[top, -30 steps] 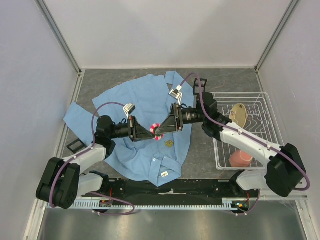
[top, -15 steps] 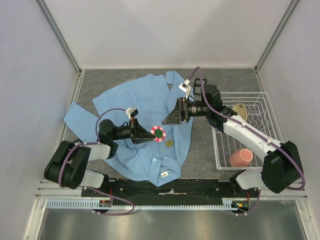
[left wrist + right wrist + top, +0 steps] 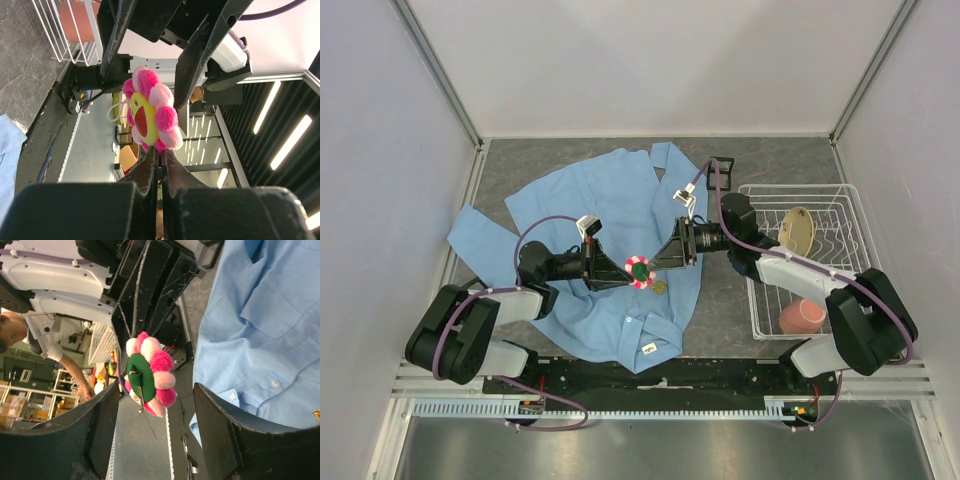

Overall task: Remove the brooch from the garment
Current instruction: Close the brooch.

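Note:
The brooch [image 3: 638, 270], a pink flower with a yellow face, is off the cloth and pinched by its lower petals in my shut left gripper [image 3: 625, 270]. In the left wrist view the brooch [image 3: 150, 112] stands just past the tips of my left gripper [image 3: 160, 150]. My right gripper [image 3: 655, 262] is open with one jaw on each side of the brooch, touching neither side. In the right wrist view the brooch [image 3: 147, 372] shows its green back and a loose pin, between the jaws of my right gripper [image 3: 156, 390]. The light blue garment [image 3: 610, 200] lies flat below.
A white wire basket [image 3: 800, 187] at the right holds a pink cup [image 3: 802, 316] and a tan oval piece [image 3: 798, 228]. A small gold emblem [image 3: 660, 287] sits on the shirt front. Small black frames lie at the left [image 3: 471, 292] and the back [image 3: 722, 165].
The right gripper, which had pulled back, has come down to straddle the brooch, with its jaws clearly narrower. The left gripper has kept its hold on the brooch.

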Motion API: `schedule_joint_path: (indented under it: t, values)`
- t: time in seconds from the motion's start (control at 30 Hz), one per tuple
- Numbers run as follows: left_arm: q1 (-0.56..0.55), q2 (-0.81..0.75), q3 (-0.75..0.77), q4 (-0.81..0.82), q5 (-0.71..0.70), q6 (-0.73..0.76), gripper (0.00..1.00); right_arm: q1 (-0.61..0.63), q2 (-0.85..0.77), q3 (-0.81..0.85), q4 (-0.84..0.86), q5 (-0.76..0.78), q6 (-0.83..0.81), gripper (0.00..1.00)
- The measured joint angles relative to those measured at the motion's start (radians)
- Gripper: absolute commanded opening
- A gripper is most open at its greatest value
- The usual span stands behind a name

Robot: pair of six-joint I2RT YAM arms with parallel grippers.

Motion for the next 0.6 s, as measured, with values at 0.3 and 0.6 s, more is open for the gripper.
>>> schedule_joint_path:
  t: [0.3,0.6]
  values:
    - [-0.018,-0.003,0.018,0.007,0.002,0.000,0.02,0.047,0.032,-0.011,0.211,-0.052,0.093,0.43]
    - [-0.023,-0.003,0.021,0.014,0.011,0.000,0.02,0.049,0.036,-0.057,0.304,-0.062,0.151,0.37]
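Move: The brooch, held at the left fingertips, lies about 3 cm left of the right hand, 2 cm back and 1 cm above it. From the left hand it is some 3 cm to the right, 1 cm ahead and level. The gold ornament on the garment lies about 7 cm back of the right hand, 2 cm right and 18 cm below; the folded cuff is some 19 cm back, 1 cm right, equally low. The right hand eases back about 2 cm, slightly left and up, fingers closing onto the left-held brooch's petals. ##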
